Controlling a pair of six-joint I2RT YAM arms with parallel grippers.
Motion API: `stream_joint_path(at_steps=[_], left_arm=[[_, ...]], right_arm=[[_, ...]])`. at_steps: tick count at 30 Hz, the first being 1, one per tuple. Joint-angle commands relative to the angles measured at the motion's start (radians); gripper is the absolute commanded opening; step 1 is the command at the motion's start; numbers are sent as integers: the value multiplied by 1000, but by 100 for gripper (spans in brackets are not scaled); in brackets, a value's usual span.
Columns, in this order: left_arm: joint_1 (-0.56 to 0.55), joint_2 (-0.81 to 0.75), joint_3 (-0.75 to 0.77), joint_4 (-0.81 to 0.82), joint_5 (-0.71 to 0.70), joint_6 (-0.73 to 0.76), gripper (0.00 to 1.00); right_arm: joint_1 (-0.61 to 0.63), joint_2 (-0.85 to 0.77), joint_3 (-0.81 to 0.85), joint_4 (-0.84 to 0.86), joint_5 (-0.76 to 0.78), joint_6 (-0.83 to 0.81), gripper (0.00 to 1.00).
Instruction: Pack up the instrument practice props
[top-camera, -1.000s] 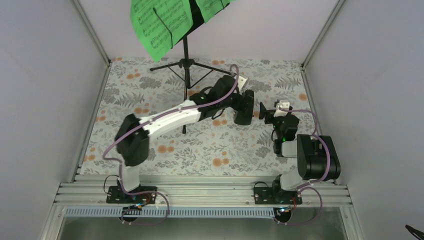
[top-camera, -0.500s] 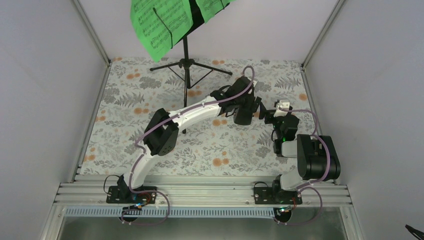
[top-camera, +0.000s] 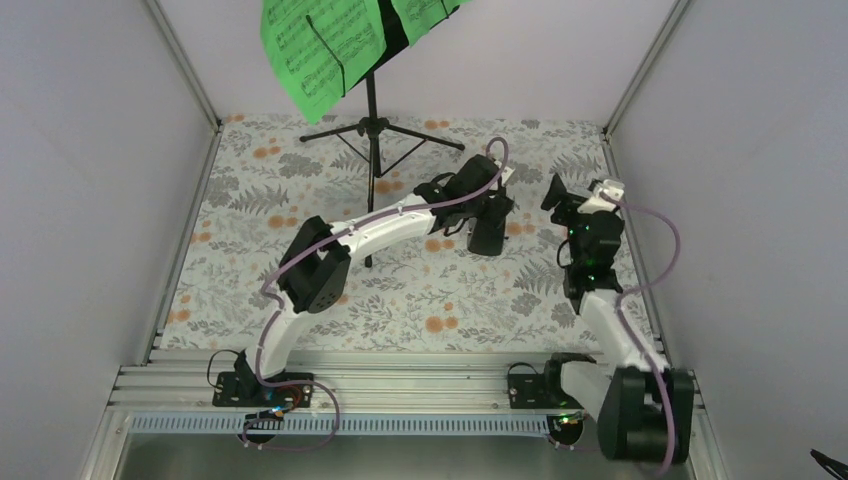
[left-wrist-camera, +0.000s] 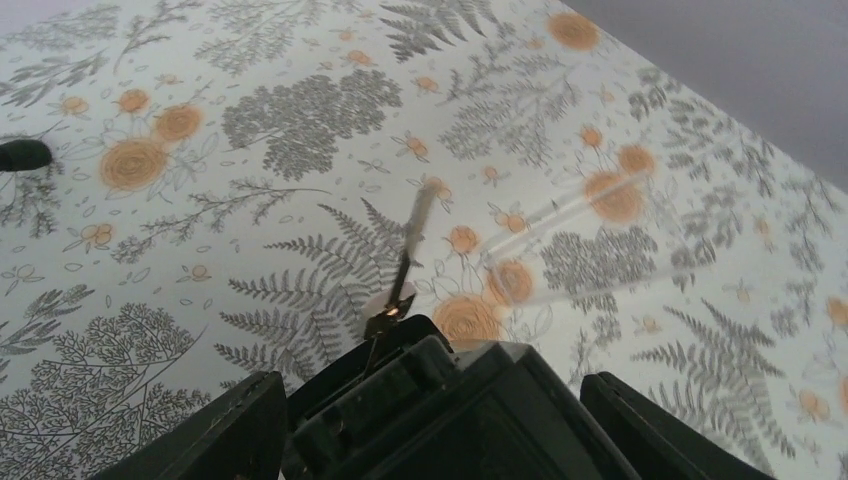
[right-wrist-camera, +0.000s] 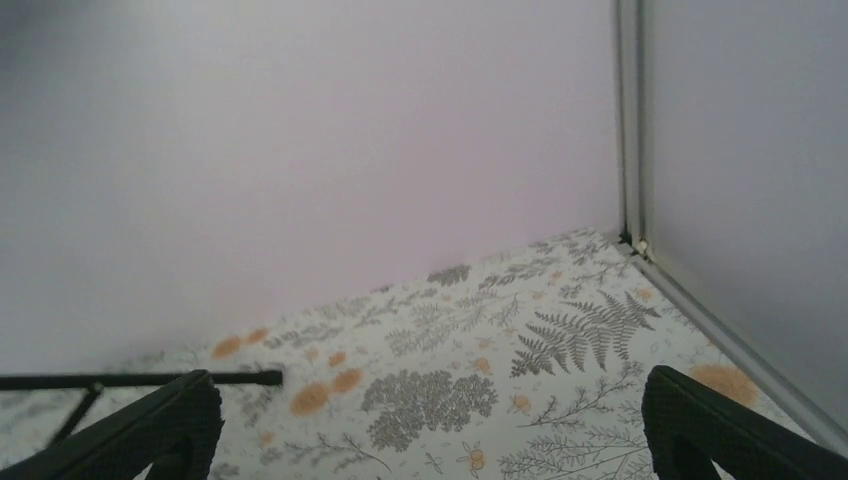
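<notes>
The black tripod music stand (top-camera: 372, 130) rises at the back of the mat, with bright green music sheets (top-camera: 320, 50) on its desk. The small dark metronome (top-camera: 487, 228) stands on the mat right of centre. My left gripper (top-camera: 487, 208) straddles the metronome (left-wrist-camera: 470, 410) from above, its pendulum (left-wrist-camera: 410, 250) blurred mid-swing. No gaps show between the fingers (left-wrist-camera: 200, 430) and the metronome's sides, so the left gripper is closed on it. My right gripper (top-camera: 560, 195) hangs open and empty to the metronome's right, facing the back corner. The right gripper (right-wrist-camera: 430, 420) sees mat, pale walls and a stand leg.
A floral mat (top-camera: 430, 300) covers the floor, with pale walls (top-camera: 700, 150) close on three sides. One stand leg (right-wrist-camera: 150, 379) reaches toward my right gripper, and a foot tip (left-wrist-camera: 20, 155) shows in the left wrist view. The aluminium rail (top-camera: 400, 385) runs along the front.
My left gripper settled down over the metronome and its jaws have narrowed. The right arm unfolded, carrying its gripper back and right, away from the metronome.
</notes>
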Motion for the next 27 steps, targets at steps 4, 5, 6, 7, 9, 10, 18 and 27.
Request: stream_joint_path(at_steps=[4,5,6,7,9,10,18,27], left_arm=[[-3,-148,-140,11,141,199,56],[-3,-176,-171,14,168,230,56],[-3,-200,-196,12,189,257,56],[-1,-225,-218,4,213,287,56],[-1,-263,-253,-33,277,359,56],[-1,-281,-272,-52,310,394,56],[5,-365,-384,-138,454,562,61],[5,-579,-571,62,386,482,100]], right_arm=[[3,-334,-31,-399,110,205,100],[2,-368,-29,-436,80,204,100],[2,-395,-27,-467,42,203,100],[3,-419,-27,-491,-2,200,100],[3,-452,-25,-531,-84,187,100],[4,-456,-22,-550,-117,179,100],[3,-427,54,-697,-324,203,100],[3,-363,64,-728,-470,190,100]])
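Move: The left hand already grips the upper part of the metronome, whose middle lies about 6 cm below and 1 cm back from it, level sideways. The clear patch for it is some 13 cm back, 5 cm left and 16 cm down. The music stand's near leg tip is about 12 cm back and 27 cm left, its right leg tip 13 cm ahead and 6 cm left, both at table height. From the right hand the metronome is roughly 16 cm left, 1 cm back and 13 cm lower. Back towards the bases and somewhat left, at constant height, the left hand drags the gripped metronome about 13 cm over the table while turning some 35 degrees clockwise, then opens and starts to rise. The right hand, empty and open, draws back about 8 cm, rising then sinking, and swings some 7 cm left, turning counter-clockwise and tipping down. ##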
